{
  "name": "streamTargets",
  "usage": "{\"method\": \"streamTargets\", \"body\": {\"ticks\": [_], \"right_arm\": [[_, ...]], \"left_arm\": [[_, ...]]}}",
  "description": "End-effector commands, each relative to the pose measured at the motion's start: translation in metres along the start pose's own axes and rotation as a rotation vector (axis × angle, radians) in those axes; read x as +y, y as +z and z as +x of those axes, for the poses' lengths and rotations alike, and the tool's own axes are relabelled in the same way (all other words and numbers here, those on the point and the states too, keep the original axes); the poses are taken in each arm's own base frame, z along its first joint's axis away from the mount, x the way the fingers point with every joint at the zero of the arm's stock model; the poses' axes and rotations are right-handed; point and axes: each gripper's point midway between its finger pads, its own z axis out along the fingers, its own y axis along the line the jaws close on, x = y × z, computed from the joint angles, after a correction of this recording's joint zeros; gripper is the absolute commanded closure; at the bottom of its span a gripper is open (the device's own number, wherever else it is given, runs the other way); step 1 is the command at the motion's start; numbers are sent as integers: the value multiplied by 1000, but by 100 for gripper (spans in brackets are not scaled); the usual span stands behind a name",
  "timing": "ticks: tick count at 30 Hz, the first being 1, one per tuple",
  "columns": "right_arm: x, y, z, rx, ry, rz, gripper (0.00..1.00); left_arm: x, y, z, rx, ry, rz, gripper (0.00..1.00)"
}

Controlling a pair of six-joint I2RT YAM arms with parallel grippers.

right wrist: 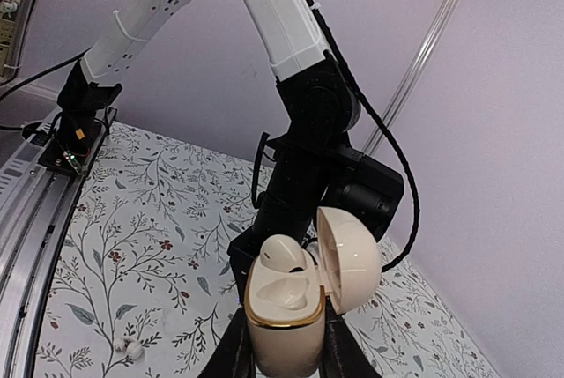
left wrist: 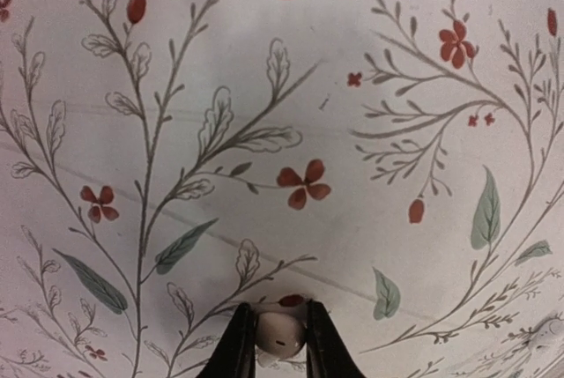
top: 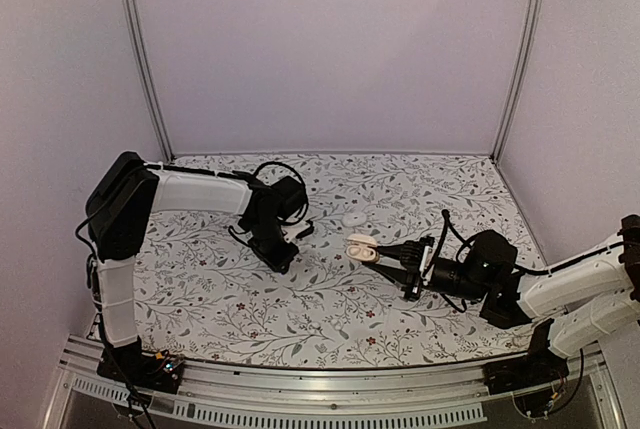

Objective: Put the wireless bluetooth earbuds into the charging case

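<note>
My left gripper (left wrist: 278, 309) is shut on a small glossy white earbud (left wrist: 280, 334), held just above the flowered table cloth (left wrist: 352, 131). In the top view this gripper (top: 287, 252) points down at the table, left of centre. My right gripper (right wrist: 284, 350) is shut on the base of the white charging case (right wrist: 282, 329), held upright with its lid (right wrist: 351, 259) swung open to the right. One earbud (right wrist: 289, 255) sits in the far socket; the near socket (right wrist: 286, 288) is empty. From above, the case (top: 362, 247) hangs a short way to the right of the left gripper.
A small white oval piece (top: 354, 219) lies on the cloth just behind the case. Another tiny white bit (right wrist: 132, 352) lies on the cloth at the lower left of the right wrist view. The left arm (right wrist: 308, 131) stands close behind the case. Walls enclose the table.
</note>
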Motion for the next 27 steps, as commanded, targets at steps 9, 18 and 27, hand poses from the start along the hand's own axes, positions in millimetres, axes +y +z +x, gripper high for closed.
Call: {"method": "streamTargets", "body": {"ticks": [9, 18, 27], "right_arm": [[-24, 1, 16, 37, 108, 86, 100], [-47, 13, 33, 35, 185, 202, 100], [-60, 37, 29, -86, 235, 253, 100]], "left_arm": [[2, -47, -34, -272, -84, 138, 88], [12, -138, -71, -671, -159, 208, 89], [-23, -255, -74, -1190, -81, 306, 89]]}}
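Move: The open charging case in the right fingers is about 12 cm nearer the base than the left hand, some 18 cm to its right and 20 cm higher; the left fingers already pinch an earbud down at the table. A white oval box on the table lies roughly 18 cm ahead of the left hand and 19 cm to its right, about level. From the right hand, the earbud is about 12 cm ahead, 19 cm left and 21 cm below. The earbud, still pinched in the left fingertips, is lifted off the table, slowly then quickly, about 20 cm up and closing on the case, while the left wrist tilts some 55 degrees so its fingers swing from straight down towards the right and forward. The right hand keeps its grip and carries the case forward, sinking slightly and turning a little clockwise. ##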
